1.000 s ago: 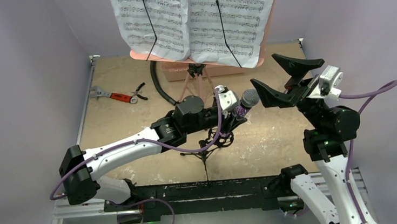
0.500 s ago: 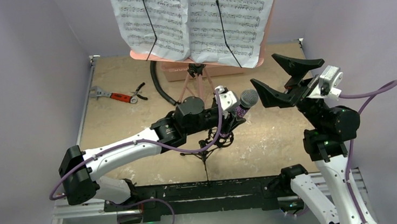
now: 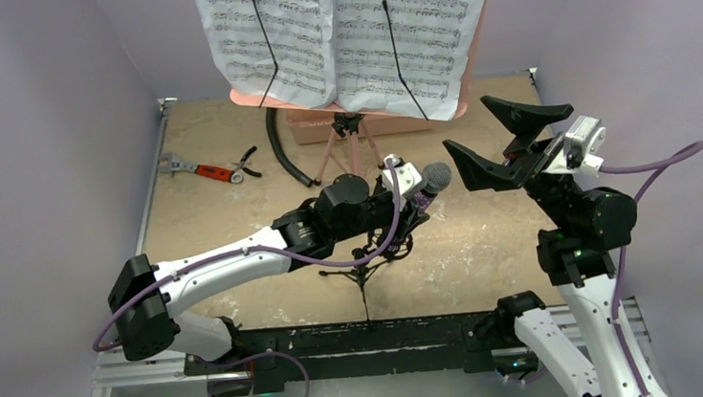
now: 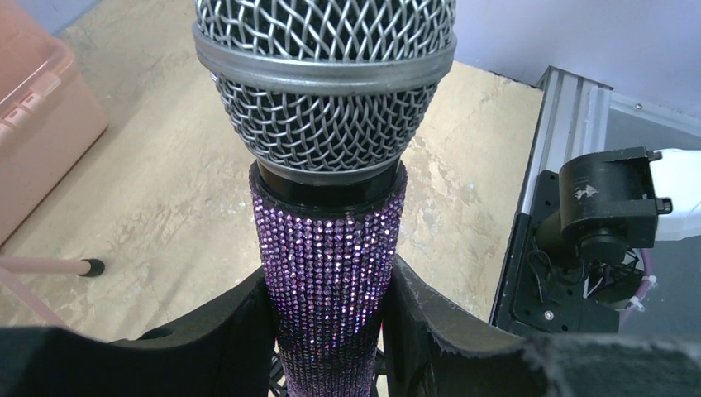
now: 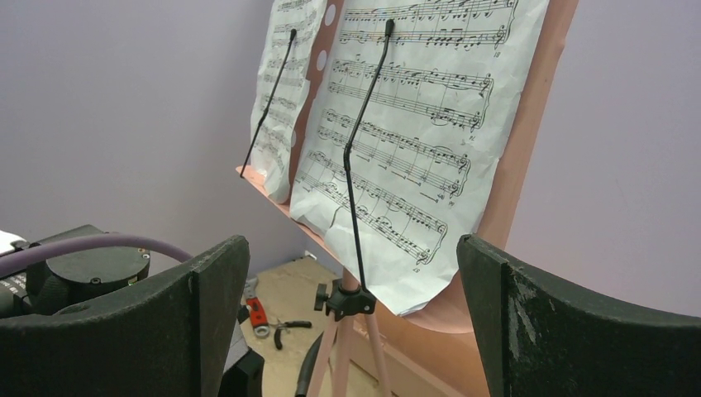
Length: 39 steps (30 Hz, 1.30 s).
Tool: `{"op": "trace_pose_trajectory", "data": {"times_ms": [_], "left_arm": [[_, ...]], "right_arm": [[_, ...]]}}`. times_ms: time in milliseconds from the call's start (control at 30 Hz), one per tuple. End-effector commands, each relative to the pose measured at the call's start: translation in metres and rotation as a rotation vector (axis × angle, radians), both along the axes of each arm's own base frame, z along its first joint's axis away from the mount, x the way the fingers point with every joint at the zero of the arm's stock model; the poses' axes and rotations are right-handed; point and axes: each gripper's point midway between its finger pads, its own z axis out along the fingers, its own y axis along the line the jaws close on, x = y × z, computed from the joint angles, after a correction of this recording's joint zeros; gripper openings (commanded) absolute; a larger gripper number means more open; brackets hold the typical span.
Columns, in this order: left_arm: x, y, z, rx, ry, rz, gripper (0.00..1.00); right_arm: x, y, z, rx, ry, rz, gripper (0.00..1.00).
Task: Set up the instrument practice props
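A purple glittery microphone [image 4: 331, 273] with a grey mesh head [image 3: 436, 176] sits between the black fingers of my left gripper [image 4: 331, 289], which is shut on its body. It hangs above the small black tripod mic stand [image 3: 365, 260] at the table's middle front. The pink music stand [image 3: 348, 151] is upright at the back, with white sheet-music pages [image 3: 342, 26] held on it by two black wire arms. To the microphone's right, my right gripper [image 3: 506, 142] is raised and open with nothing in it. In the right wrist view it [image 5: 351, 248] faces the sheet-music pages [image 5: 397, 149].
A pink translucent box [image 4: 33, 124] lies on the board behind the music stand's legs. A red-handled wrench [image 3: 196, 167] and pliers [image 3: 248, 161] lie at the back left, beside a curved black hose [image 3: 284, 156]. Purple walls close in both sides.
My left gripper has shifted the microphone slightly to the left, and its head has drawn back from the right gripper. The right arm has not moved.
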Motion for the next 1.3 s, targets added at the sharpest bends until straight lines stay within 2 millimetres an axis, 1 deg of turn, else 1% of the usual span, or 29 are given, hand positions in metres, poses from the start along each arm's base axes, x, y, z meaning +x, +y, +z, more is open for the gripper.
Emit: {"op": "trace_pose_trajectory", "data": {"times_ms": [0,200,533,700,767,800,867,933,1067,1133,1267], "left_arm": [[0.001,0.000,0.003,-0.027,0.021,0.028,0.00],[0.001,0.002,-0.013,-0.007,0.059,0.046,0.00],[-0.005,0.008,-0.043,0.043,0.105,0.048,0.00],[-0.006,0.010,-0.047,0.056,0.100,0.048,0.00],[-0.006,0.010,-0.043,0.050,0.093,0.044,0.07],[-0.006,0.009,-0.041,0.045,0.088,0.042,0.12],[-0.005,0.008,-0.035,0.034,0.076,0.043,0.26],[-0.003,0.006,-0.026,0.014,0.060,0.045,0.38],[-0.001,0.000,-0.004,-0.046,0.032,0.038,0.56],[0.000,-0.004,0.006,-0.076,0.016,0.034,0.60],[0.007,-0.009,0.023,-0.117,-0.006,0.055,0.63]], "right_arm": [[-0.002,-0.001,0.002,0.014,-0.008,0.003,0.98],[0.000,0.000,0.001,0.013,-0.005,0.005,0.98],[0.001,0.000,-0.002,0.014,0.003,0.004,0.98],[0.000,0.000,-0.004,0.012,0.009,0.005,0.98],[0.001,-0.002,-0.005,0.023,0.012,-0.002,0.98],[0.000,-0.002,-0.005,0.028,0.013,-0.002,0.98],[-0.001,-0.002,-0.004,0.029,0.010,-0.002,0.98],[0.000,-0.003,-0.005,0.029,0.014,-0.007,0.98],[0.001,-0.003,-0.005,0.032,0.017,-0.005,0.98],[0.001,-0.003,-0.007,0.030,0.021,-0.007,0.98],[0.002,-0.003,-0.007,0.031,0.022,-0.006,0.98]]}}
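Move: The left hand grips the purple microphone. The holder of the small mic stand it goes into lies some 10 cm below this hand, about 4 cm to its left and about 1 cm back. The mic stand's feet are about 10 cm left, 3 cm back and 24 cm down; the music stand's legs stand roughly 18 cm ahead and 11 cm left, some 15 cm below. From the right hand that holder is about 13 cm left, 1 cm back and 35 cm lower. Still pinching the microphone by its glittery grip, the left hand presses straight down about 5 cm towards the holder, tilting by under 10 degrees. It then stops, opens its fingers partway to let go of the grip, and starts up again by some 1.5 cm. ##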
